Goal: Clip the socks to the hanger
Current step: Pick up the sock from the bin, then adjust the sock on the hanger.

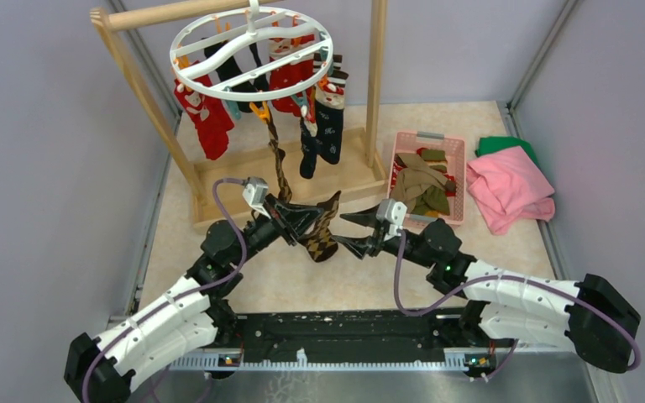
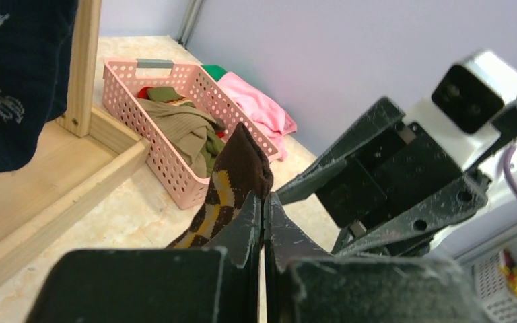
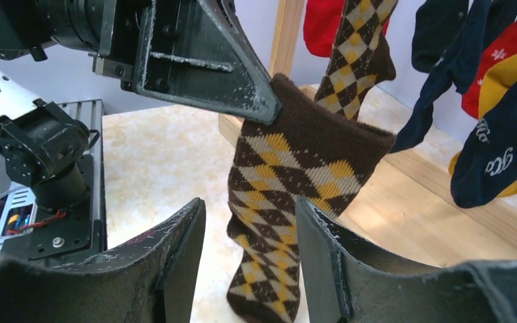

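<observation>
My left gripper (image 1: 319,210) is shut on the cuff of a brown argyle sock (image 1: 323,231), which hangs from it above the table. In the left wrist view the jaws (image 2: 264,198) are pressed together with the sock (image 2: 232,182) pinched at their tips. My right gripper (image 1: 340,230) stands open just right of it. In the right wrist view the sock (image 3: 296,168) dangles in front of the gap of that gripper (image 3: 250,205). The white round hanger (image 1: 252,50) hangs on the rack, carrying red socks (image 1: 210,117), navy socks (image 1: 329,126) and another argyle sock (image 1: 280,164).
A wooden rack frame (image 1: 375,75) with a flat base stands at the back. To its right is a pink basket (image 1: 458,180) holding several olive and brown socks. A pink cloth (image 1: 508,189) and a green cloth (image 1: 504,144) lie further right. Grey walls close in both sides.
</observation>
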{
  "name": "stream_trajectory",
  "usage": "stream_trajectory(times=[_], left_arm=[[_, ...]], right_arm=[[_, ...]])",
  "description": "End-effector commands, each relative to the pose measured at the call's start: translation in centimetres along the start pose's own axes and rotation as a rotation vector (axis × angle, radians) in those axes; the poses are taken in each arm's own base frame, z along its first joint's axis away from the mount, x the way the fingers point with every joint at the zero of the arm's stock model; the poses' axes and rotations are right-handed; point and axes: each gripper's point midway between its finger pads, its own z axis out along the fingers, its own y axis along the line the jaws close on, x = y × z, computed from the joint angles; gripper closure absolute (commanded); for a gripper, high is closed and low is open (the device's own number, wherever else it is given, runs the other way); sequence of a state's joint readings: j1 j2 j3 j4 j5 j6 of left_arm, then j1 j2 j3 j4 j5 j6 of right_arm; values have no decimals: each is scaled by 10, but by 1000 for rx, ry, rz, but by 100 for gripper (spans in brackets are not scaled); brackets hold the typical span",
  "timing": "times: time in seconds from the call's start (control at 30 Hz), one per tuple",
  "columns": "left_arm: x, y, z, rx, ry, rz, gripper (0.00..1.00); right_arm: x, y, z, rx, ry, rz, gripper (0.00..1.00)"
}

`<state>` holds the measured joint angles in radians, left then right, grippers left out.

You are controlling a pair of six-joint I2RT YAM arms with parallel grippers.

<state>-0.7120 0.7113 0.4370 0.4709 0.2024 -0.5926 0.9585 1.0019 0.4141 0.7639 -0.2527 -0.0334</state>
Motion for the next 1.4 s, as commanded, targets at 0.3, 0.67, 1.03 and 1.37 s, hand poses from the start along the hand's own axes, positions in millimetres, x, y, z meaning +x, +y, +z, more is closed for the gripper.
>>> stream_trajectory(times=[0.3,0.67,1.03,1.37], left_arm=[[-26,-8,-28,44,-138,333,100],[-20,-5,-38,22,-40,441,100],[-17,10,-47,-52,-15,470,100],[-15,14,-71,-145,29,340,100]], right_arm=[[-27,8,1,-57,-85,-110,46],[-27,9,10,-79,-89,-135,45],[-57,-3,22,-25,-148,-137,43],[-95,-54,95,149,-148,-5,45]])
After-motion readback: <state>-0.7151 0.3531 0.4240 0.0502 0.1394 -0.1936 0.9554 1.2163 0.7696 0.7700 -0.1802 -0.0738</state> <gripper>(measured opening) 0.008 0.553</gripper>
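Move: The checked sock already hangs by its cuff from the left gripper, its middle about 8 cm below and 1 cm back and right. From the empty, half-open right gripper, that sock is 3 cm ahead, 4 left, 5 below; the orange clip on the hanger's near rim is some 12 cm ahead, 16 left, 27 up, and the navy sock about 18 ahead, 8 left, 12 up. The clip lies 8 cm ahead, 11 left, 24 up from the left gripper. Carry the held checked sock about 5 cm left and slightly back with the left gripper, clear of the right one, keeping it pinched shut and rolling the wrist some 20 degrees clockwise as seen from behind the hand. Hold the right gripper roughly in place, half open and empty, then raise it quickly about 10 cm while going forward and left, towards the hanger's near side. ##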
